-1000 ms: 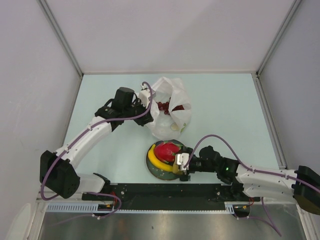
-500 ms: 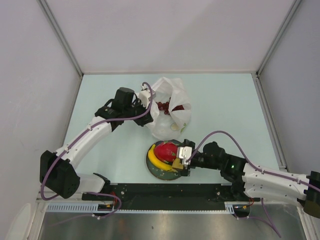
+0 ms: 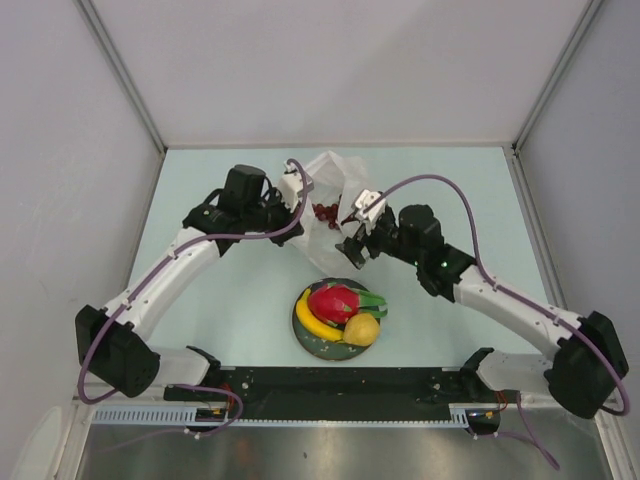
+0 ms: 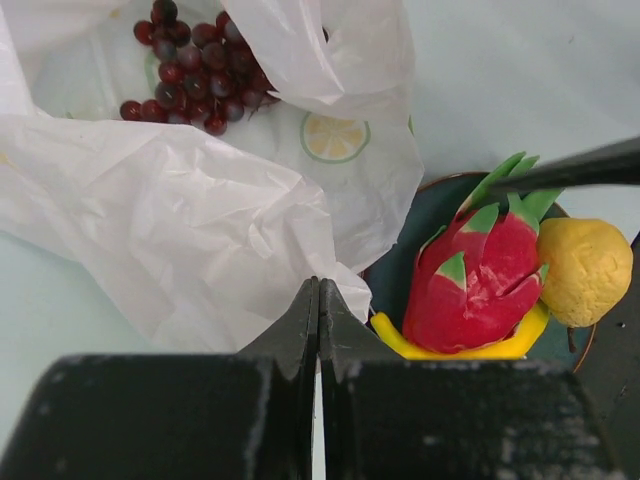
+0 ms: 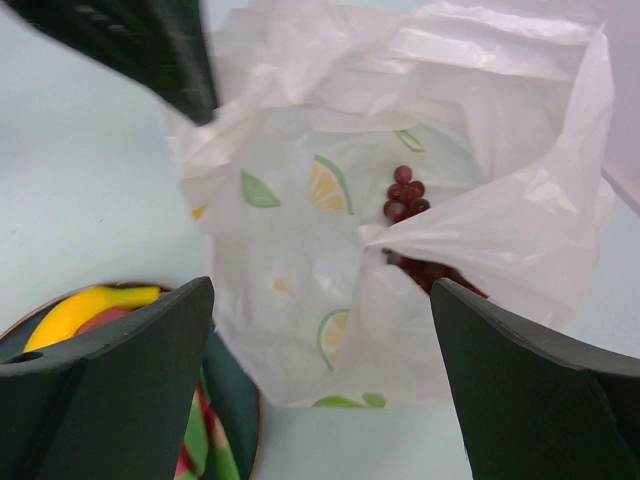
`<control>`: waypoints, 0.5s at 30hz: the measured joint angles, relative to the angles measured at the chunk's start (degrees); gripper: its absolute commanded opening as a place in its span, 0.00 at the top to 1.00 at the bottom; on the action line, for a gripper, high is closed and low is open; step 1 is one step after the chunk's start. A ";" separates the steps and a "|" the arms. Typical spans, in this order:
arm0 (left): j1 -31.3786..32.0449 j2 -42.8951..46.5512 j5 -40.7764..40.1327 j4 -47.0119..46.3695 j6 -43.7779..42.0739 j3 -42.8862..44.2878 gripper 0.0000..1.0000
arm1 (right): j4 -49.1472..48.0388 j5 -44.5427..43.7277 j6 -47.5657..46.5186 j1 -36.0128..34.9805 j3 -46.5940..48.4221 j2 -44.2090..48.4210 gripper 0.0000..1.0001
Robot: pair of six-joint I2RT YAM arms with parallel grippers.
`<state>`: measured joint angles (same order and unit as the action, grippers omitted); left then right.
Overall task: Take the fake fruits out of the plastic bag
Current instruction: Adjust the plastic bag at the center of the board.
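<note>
The plastic bag [image 3: 325,235] lies crumpled behind the plate, its mouth held up. My left gripper [image 3: 303,198] is shut on the bag's left edge; the left wrist view shows its fingertips [image 4: 318,292] pinching the white film [image 4: 180,220]. The dark red grape bunch [image 3: 325,212] lies inside the bag [image 5: 300,260], and the right wrist view also shows these grapes [image 5: 405,195]. My right gripper [image 3: 352,243] hovers open over the bag's near right side, nothing between its fingers [image 5: 110,340]. The dragon fruit [image 3: 335,300], banana [image 3: 312,322] and lemon [image 3: 362,330] rest on the plate.
The round dark plate [image 3: 322,343] sits near the front edge, just in front of the bag. Grey walls with metal posts close off the back and both sides. The black rail with the arm bases [image 3: 330,385] runs along the near edge.
My right gripper has left the lemon on the plate, and has swung up and back to the bag's right side. My left gripper stays shut on the bag, shifted slightly.
</note>
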<state>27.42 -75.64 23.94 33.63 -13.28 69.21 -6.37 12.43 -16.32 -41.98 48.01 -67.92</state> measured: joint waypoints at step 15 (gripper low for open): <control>-0.24 -0.13 0.90 1.73 -1.51 7.72 1.00 | -2.43 1.03 12.57 7.08 22.23 -27.98 0.61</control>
<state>27.18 -75.77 24.84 35.35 -14.79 76.93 -8.80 13.45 -3.75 -34.89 70.24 -95.90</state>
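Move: The right hand, open and empty, has the middle of the plastic bag about 14 cm ahead, 5 cm to its left and some 14 cm lower. The grapes inside lie roughly 15 cm ahead, 6 cm left and 16 cm down; the dragon fruit is about 6 cm back and 3 cm left, some 15 cm below. From the left hand, which already pinches the bag's left edge, the bag's middle is about 11 cm ahead, 6 cm to the right and 12 cm lower. The left hand keeps its shut pinch on the bag's edge and raises it about 5 cm, tilting its fingers slightly up. Meanwhile the right hand sweeps about 12 cm forward and some 4 cm left, over the bag's mouth towards the grapes, sinking a little; its fingers tip down some 10 degrees and close to about half open. Whether they touch the bag can't be seen. ##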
